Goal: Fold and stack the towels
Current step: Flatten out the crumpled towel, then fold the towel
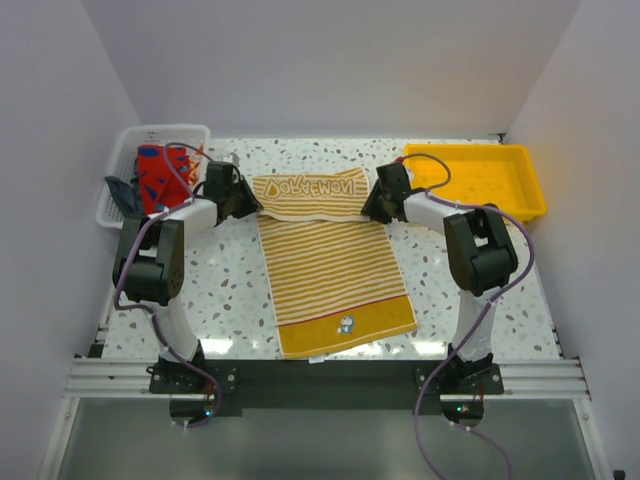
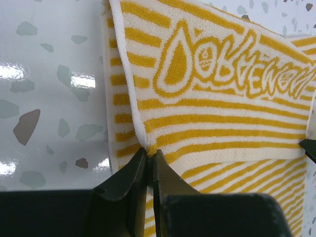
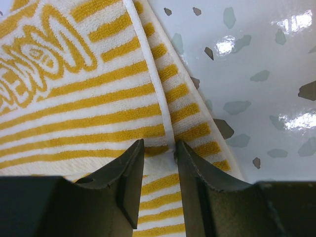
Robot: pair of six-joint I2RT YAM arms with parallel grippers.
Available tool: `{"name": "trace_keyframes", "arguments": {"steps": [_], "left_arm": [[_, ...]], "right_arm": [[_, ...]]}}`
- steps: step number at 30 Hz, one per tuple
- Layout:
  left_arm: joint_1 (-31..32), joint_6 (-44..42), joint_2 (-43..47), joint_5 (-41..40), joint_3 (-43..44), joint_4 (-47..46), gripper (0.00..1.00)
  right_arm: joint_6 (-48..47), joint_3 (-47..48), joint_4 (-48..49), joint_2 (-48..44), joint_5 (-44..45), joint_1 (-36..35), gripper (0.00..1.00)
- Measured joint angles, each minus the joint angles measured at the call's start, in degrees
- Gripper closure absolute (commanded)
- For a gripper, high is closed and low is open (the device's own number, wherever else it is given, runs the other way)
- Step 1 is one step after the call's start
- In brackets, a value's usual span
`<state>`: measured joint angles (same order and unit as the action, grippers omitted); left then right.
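Observation:
A tan-and-white striped towel [image 1: 335, 270] lies lengthwise on the table, its far end turned back as a flap [image 1: 310, 195] showing lettering. My left gripper [image 1: 250, 206] is at the flap's left corner. The left wrist view shows that gripper [image 2: 149, 152] shut on the bunched corner of the towel [image 2: 217, 98]. My right gripper [image 1: 373, 208] is at the flap's right corner. In the right wrist view it [image 3: 159, 146] stands open, its fingers either side of the hem corner of the towel [image 3: 89, 94]. More towels [image 1: 157, 175], red and blue, sit crumpled in the basket.
A white mesh basket [image 1: 190, 131] stands at the far left, with a dark cloth [image 1: 122, 195] lying inside it at the left. A yellow tray [image 1: 480, 178] sits at the far right. White walls close in the table on three sides.

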<state>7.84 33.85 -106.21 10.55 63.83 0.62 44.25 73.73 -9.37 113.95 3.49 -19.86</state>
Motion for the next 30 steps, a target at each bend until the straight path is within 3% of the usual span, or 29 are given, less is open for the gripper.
{"name": "trace_keyframes", "arguments": {"steps": [4,6,7,9,20,26,30], "left_arm": [[0.00,0.00,0.02,0.02,0.00,0.11,1.00],[0.00,0.00,0.02,0.11,0.00,0.17,1.00],[0.00,0.00,0.02,0.17,0.00,0.20,1.00],[0.00,0.00,0.02,0.22,0.00,0.28,1.00],[0.00,-0.17,2.99,0.42,3.06,8.35,1.00],[0.44,0.28,16.46,1.16,0.59,14.80,1.00],[2.78,1.38,29.20,2.47,-5.92,17.09,1.00]], "right_arm": [[0.07,0.00,0.15,-0.02,-0.24,0.00,0.73],[-0.09,0.00,0.33,0.00,-0.44,0.00,0.83],[-0.15,0.02,0.44,0.00,-0.48,0.00,0.93],[-0.39,0.02,0.50,0.00,-0.59,0.00,1.00],[-5.29,5.11,-5.11,-3.02,0.20,0.11,1.00],[-8.98,4.85,-10.86,-14.43,-0.04,0.39,1.00],[-10.58,-1.01,-12.83,-26.12,-0.52,0.37,1.00]]}}
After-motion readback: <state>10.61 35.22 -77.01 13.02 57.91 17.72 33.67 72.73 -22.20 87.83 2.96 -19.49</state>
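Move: The left hand already holds the towel's left hem corner between its pads, just above the table; the fold's far edge runs about 10 cm ahead and 10 cm to its right, and the white basket sits some 20 cm left and 8 cm ahead. The towel's right hem corner lies between the right hand's still-open pads, at the hand point; from there the yellow tray is roughly 21 cm right and 8 cm ahead. Right fingers pinch shut on the hem; both hands lift it 12 to 16 cm, then also draw back. ##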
